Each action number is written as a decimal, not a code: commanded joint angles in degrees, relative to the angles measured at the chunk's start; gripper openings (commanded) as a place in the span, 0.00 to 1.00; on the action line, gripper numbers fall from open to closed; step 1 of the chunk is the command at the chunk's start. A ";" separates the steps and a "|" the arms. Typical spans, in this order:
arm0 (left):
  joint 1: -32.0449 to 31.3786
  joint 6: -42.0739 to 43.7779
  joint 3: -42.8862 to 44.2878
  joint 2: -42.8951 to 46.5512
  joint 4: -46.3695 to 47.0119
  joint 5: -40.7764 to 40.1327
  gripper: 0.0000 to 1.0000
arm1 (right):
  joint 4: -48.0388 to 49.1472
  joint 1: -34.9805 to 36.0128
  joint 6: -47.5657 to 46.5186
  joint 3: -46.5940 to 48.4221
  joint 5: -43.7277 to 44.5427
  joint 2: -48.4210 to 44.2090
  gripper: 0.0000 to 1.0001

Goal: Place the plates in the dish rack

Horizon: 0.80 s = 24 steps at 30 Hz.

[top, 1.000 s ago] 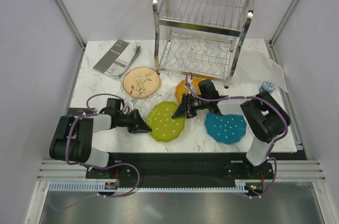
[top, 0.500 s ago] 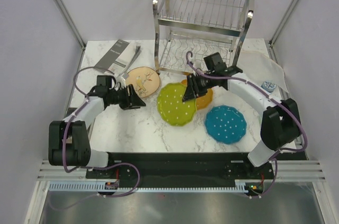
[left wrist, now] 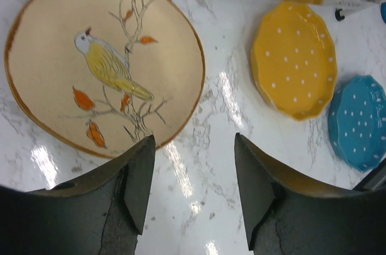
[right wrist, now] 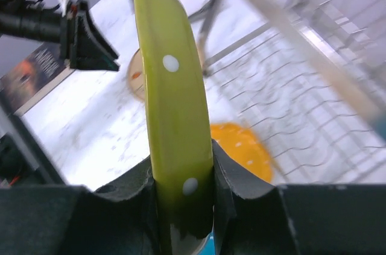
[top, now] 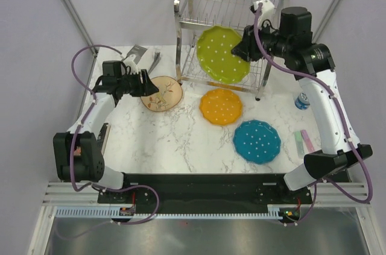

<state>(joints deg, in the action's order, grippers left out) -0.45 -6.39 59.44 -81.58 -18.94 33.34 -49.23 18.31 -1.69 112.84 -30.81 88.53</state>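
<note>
My right gripper (top: 246, 48) is shut on the rim of the lime green plate (top: 222, 55), holding it upright in the air in front of the steel dish rack (top: 188, 38). In the right wrist view the green plate (right wrist: 174, 116) stands edge-on between the jaws (right wrist: 184, 173). My left gripper (top: 145, 84) hovers open over the near edge of the tan bird-print plate (top: 164, 94), with nothing between its fingers (left wrist: 193, 167). The orange plate (top: 221, 106) and the teal plate (top: 257, 141) lie flat on the marble table.
A grey booklet (top: 134, 57) lies at the back left of the table. A small blue-capped bottle (top: 301, 100) and a pastel sponge (top: 305, 141) sit near the right edge. White cloth lies behind the rack's right post.
The right arm lifted the green plate from the table up to the rack front. The left gripper opened and moved back-left to the tan plate.
</note>
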 commanded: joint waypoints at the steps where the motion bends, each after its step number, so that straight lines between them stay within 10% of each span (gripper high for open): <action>1: -0.17 -1.60 9.28 -6.47 5.93 -1.53 0.62 | 15.70 -0.64 5.63 4.33 12.32 -4.41 0.00; 7: -1.31 -6.17 11.50 -8.34 8.21 0.67 0.61 | 23.55 -0.64 10.74 11.42 38.52 -0.83 0.00; 24: -2.98 -5.74 -4.68 0.10 10.85 2.60 0.61 | 41.49 0.41 -0.32 23.92 67.01 13.16 0.00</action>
<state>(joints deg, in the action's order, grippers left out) -3.49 -10.85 55.77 -85.10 -10.55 34.59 -21.58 17.89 2.81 132.49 24.25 102.17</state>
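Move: My right hand still grips the green plate by its edge. The right end of the dish rack's upper tier is about 22 cm ahead, some 6 cm to its right and 8 cm lower. The orange plate is on the table 5 cm ahead, 9 cm left, 38 cm down; the blue plate 13 cm back, 8 cm right. From my empty left hand, that rack end is some 20 cm ahead, 55 cm right, 16 cm up, and the bird plate 9 cm ahead, 4 cm right, 15 cm down. I lift the green plate with my right hand some 14 cm while carrying it forward and right by about as much, up and over to the right part of the rack's upper tier, swinging clockwise and tipping my fingers up until they point forward. My left hand, fingers open, reaches 6 cm forward and slightly up, then draws back, ending 2 cm lower and slightly right. ##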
